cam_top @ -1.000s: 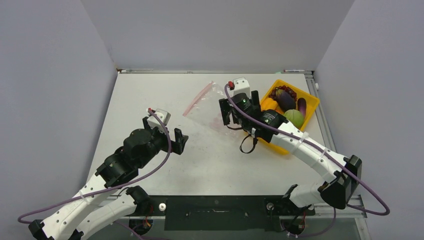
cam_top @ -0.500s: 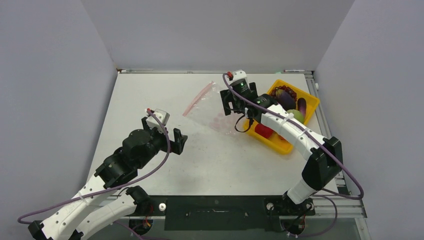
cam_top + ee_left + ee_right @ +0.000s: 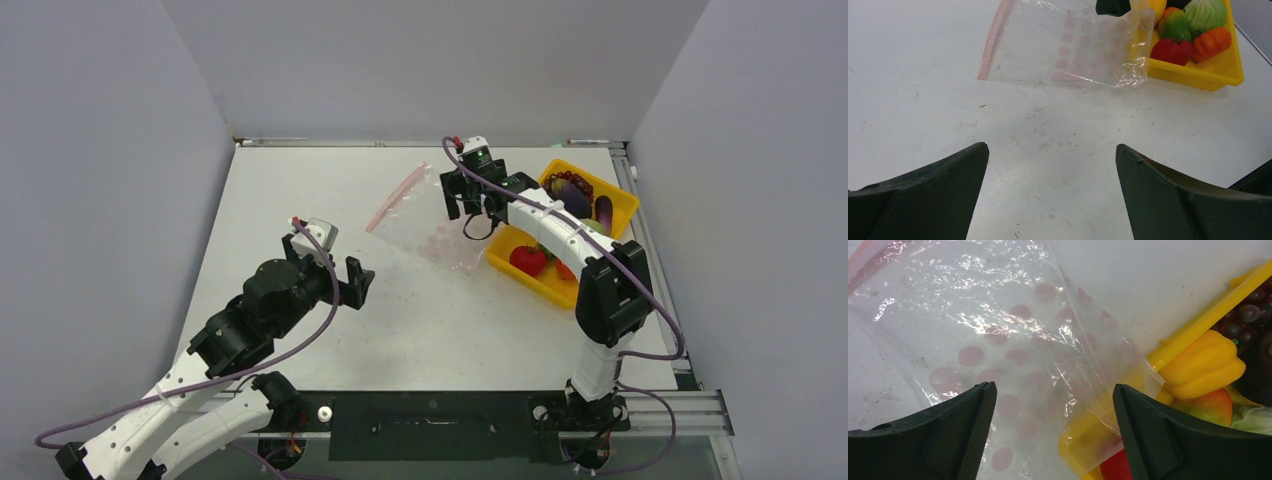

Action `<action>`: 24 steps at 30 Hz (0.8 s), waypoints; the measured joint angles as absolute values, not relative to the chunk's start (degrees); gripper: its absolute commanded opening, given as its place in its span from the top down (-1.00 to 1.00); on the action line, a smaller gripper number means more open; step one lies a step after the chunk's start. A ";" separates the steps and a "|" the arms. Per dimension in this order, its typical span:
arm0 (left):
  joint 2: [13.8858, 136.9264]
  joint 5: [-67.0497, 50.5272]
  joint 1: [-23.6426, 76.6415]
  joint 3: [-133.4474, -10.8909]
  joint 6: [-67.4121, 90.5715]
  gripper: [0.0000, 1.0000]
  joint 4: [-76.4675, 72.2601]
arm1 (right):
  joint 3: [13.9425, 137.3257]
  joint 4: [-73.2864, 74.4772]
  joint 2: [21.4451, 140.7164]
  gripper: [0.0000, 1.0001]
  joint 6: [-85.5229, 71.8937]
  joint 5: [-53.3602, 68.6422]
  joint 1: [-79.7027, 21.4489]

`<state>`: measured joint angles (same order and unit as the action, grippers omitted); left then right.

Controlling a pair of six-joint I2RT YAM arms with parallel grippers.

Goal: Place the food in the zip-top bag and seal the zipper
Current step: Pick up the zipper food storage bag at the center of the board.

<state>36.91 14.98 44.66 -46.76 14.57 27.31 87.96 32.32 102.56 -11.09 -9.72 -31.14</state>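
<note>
The zip-top bag lies flat and clear on the table, its pink zipper at the far-left end. The bag's right corner overlaps the yellow tray. The food sits in that tray: a red piece, dark grapes and an eggplant. My right gripper hovers open over the bag's right end; in its wrist view the gripper frames the dotted plastic and a yellow pepper. My left gripper hangs open over bare table, short of the bag.
The yellow tray stands at the right, close to the table's right rail, with a red piece, an orange piece and a green leafy piece. Grey walls enclose the table on three sides.
My right arm has reached farther back and down, lowering its gripper over the bag's far right end. The left arm has stayed still.
</note>
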 measured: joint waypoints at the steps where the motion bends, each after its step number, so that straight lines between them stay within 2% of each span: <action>1: 36.91 14.98 44.66 -46.76 14.57 -0.93 27.31 | 88.33 32.01 103.53 -0.79 -10.92 -9.54 -31.07; 20: 36.42 14.76 44.66 -46.76 14.57 -0.92 27.68 | 93.23 30.85 114.04 -0.80 -9.02 -8.21 -29.28; 22: 36.40 14.76 44.66 -46.76 14.57 -0.92 27.68 | 93.23 30.87 114.87 -0.85 -8.91 -8.19 -29.28; 24: 36.36 14.76 44.66 -46.76 14.57 -0.92 27.70 | 93.08 30.87 115.20 -1.00 -8.73 -8.14 -29.28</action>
<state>36.36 14.76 44.66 -46.76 14.57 27.70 93.08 30.87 115.20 -8.73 -8.14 -29.28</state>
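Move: The right hand is open above the dotted lower end of the zip-top bag; the bag's middle lies about 8 cm ahead of it, 5 cm to its left and some 12 cm below. The yellow box's middle is roughly 22 cm to this hand's right and 2 cm back, about 9 cm lower, with the tomato inside it some 14 cm right and 8 cm back. From the left hand, the bag's middle lies about 28 cm ahead, 15 cm right and 23 cm below. With its fingers staying wide open, the right hand sinks about 6.5 cm towards the dotted part of the bag, reaching some 3 cm forward along the way. The forward reach is nearly all made in the first half, after which the hand goes practically straight down while its fingers tip about 5 degrees steeper, ending low over the bag with no touch to be seen. ##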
